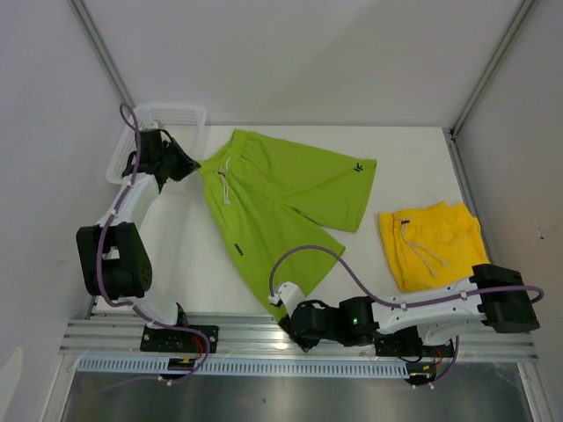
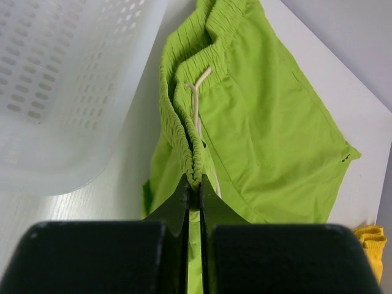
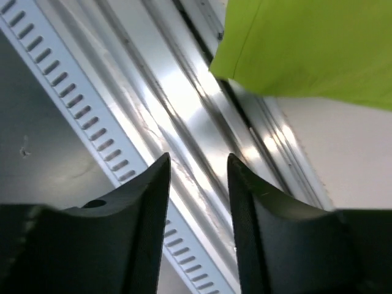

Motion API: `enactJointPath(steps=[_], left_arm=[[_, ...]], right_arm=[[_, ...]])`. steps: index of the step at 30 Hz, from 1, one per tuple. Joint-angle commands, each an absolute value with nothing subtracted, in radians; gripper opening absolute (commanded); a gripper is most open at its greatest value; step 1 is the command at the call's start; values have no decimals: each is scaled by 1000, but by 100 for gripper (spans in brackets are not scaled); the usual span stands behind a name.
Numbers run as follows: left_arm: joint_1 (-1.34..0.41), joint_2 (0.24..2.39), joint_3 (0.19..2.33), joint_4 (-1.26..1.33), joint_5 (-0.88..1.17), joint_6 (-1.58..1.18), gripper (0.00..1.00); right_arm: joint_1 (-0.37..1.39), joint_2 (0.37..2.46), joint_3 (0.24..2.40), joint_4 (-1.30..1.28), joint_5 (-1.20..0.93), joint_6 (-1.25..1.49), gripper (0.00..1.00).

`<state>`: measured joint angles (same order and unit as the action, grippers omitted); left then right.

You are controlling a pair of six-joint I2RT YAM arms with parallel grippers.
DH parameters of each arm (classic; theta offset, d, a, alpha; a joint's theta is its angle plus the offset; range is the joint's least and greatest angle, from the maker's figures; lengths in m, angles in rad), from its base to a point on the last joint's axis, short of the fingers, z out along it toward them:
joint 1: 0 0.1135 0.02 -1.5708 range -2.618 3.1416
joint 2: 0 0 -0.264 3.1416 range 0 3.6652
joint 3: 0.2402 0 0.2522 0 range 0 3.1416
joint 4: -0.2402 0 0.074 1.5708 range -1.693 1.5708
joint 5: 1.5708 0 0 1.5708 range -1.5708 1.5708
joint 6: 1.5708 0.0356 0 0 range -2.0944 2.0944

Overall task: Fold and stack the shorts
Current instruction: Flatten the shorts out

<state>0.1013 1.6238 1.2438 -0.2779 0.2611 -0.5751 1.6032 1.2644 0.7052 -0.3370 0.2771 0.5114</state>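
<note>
The lime green shorts (image 1: 280,195) lie spread flat mid-table, waistband at the far left, one leg reaching the near edge. My left gripper (image 1: 195,163) is shut on the bunched waistband, seen in the left wrist view (image 2: 195,177) with the shorts (image 2: 263,116) and their white drawstring (image 2: 197,98) beyond. The yellow shorts (image 1: 433,243), folded with a white drawstring, lie at the right. My right gripper (image 1: 288,322) is open and empty over the metal rail (image 3: 184,116) at the near edge, just short of the green leg's corner (image 3: 294,43).
A white mesh basket (image 1: 157,134) stands at the far left corner, right beside my left gripper; it also shows in the left wrist view (image 2: 61,86). Aluminium rails (image 1: 264,338) run along the near table edge. Frame posts stand at the back corners.
</note>
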Motion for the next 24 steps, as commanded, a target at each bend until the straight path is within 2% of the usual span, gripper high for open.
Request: enactJointPath(steps=[1, 9, 20, 24], left_arm=[[123, 1556, 1218, -256, 250, -563, 0], [138, 1523, 1198, -253, 256, -566, 0], [140, 1532, 1187, -241, 268, -566, 0], [140, 1531, 1184, -238, 268, -565, 0]], right_arm=[[1612, 1290, 767, -255, 232, 465, 54], [1618, 1311, 802, -224, 337, 473, 62], [1598, 1620, 982, -232, 374, 362, 65], [1546, 1655, 985, -232, 368, 354, 65]])
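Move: The right hand is empty and half open; the green shorts' near hem corner, hanging over the table's front edge, lies about 4 cm ahead of it, 4 cm to its left and 5 cm below. That leg's other hem corner is some 21 cm ahead and 13 cm right, the yellow shorts about 22 cm ahead and 40 cm right. From the left hand, already pinching the waistband, the near corner lies roughly 40 cm back, 19 cm right and 16 cm down; the white basket is 15 cm left, 5 cm farther out and 12 cm lower. The right hand travels about 7 cm left towards the near hem corner, rising some 2 cm over the first half and then dropping about 4 cm while easing 2 cm forward, its fingers opening wider so that they come down around the corner; whether they touch it can't be seen. Meanwhile the left hand keeps its shut pinch on the raised waistband, draws it about 1 cm back and 1 cm left early on, then holds there. ##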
